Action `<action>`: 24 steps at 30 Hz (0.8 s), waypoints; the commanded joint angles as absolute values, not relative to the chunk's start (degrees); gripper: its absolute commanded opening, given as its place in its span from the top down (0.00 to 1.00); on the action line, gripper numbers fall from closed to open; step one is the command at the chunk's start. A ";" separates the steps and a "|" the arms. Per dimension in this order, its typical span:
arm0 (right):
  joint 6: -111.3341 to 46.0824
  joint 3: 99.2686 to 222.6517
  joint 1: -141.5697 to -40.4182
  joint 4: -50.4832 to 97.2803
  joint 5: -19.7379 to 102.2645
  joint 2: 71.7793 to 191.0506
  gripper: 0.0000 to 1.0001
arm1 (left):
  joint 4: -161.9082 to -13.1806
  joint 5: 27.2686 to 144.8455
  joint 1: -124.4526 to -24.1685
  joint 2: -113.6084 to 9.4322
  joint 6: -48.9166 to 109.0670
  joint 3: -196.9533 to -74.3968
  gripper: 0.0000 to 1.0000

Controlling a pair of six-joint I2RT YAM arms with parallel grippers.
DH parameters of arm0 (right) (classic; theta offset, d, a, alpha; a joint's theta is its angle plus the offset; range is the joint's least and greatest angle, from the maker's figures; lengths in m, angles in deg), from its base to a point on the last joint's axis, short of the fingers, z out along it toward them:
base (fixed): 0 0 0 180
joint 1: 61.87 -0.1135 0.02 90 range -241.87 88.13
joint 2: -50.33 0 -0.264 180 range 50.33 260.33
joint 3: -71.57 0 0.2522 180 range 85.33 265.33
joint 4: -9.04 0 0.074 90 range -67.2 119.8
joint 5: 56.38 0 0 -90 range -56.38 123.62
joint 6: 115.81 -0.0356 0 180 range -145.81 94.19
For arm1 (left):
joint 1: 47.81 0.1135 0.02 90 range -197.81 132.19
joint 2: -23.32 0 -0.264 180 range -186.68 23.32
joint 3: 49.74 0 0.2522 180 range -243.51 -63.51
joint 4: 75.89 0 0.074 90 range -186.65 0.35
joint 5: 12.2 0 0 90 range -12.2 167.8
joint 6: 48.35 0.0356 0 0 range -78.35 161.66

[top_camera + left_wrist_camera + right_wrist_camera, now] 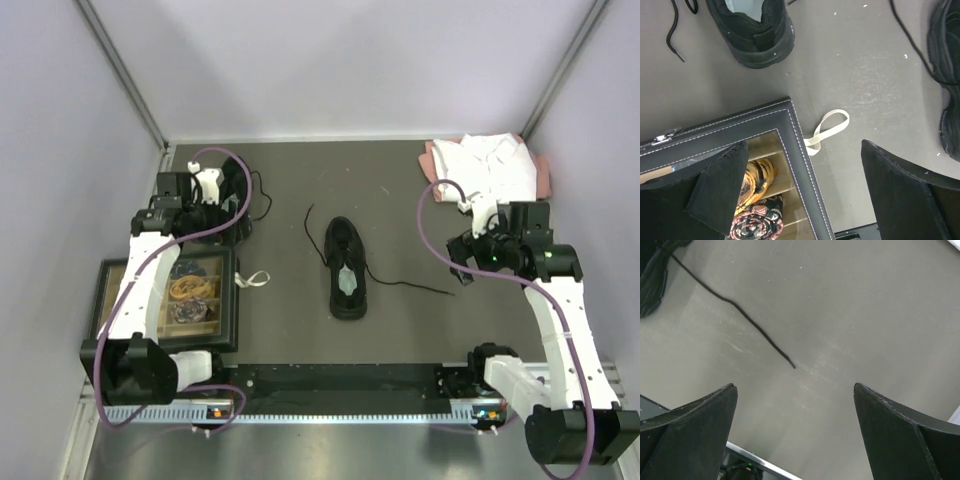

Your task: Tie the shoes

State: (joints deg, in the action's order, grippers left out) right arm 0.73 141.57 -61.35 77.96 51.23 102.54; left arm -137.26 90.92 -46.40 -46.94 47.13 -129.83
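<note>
One black shoe (347,268) with a pale grey insole lies mid-table, heel toward me. One of its laces (410,284) trails right and the other runs up to the left. The second black shoe (238,205) lies at the far left, partly hidden by my left arm. Its heel (754,35) shows in the left wrist view. My left gripper (228,225) (804,144) is open and empty, held above the box corner. My right gripper (465,268) (795,387) is open and empty, well above the lace tip (791,365).
A black glass-lidded box (230,300) (715,130) with rolled cloths sits at the near left. A cream ribbon loop (255,279) (832,125) lies beside it. A folded white shirt (490,165) on a pink cloth lies at the far right corner. Walls close in the sides and back.
</note>
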 commanded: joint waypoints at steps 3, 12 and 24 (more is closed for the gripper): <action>8.19 143.77 -61.60 78.61 54.63 102.36 0.01 | -134.56 87.13 -49.98 -49.01 47.37 -133.81 0.02; 15.50 141.40 -61.60 80.37 57.27 104.39 0.01 | -127.54 83.07 -61.60 -59.81 40.09 -135.84 0.12; 17.61 135.08 -68.19 77.39 50.68 104.47 0.01 | -119.27 75.26 -74.61 -81.70 30.23 -142.68 0.35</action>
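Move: Off to the left hand's right, by about 25 cm, and some 13 cm ahead lies the middle shoe's left lace, 17 cm below. The middle shoe is about 33 cm right and 6 ahead; the white loop 9 right and 3 ahead; the other shoe 23 ahead and 4 right. From the right hand, the right lace end is about 7 cm ahead, 5 left and 17 below, and the middle shoe about 12 ahead and 34 left. Sweeping some 15 cm to the right and 6 cm forward, the left hand heads for the middle shoe's left lace, sinking about 11 cm, mostly late on, while its tips tilt down some 10 degrees and its fingers close partway on nothing. The right hand, still wide open, turns nearly 20 degrees counter-clockwise and eases down about 4 cm towards the right lace end, drifting slightly back and left. ##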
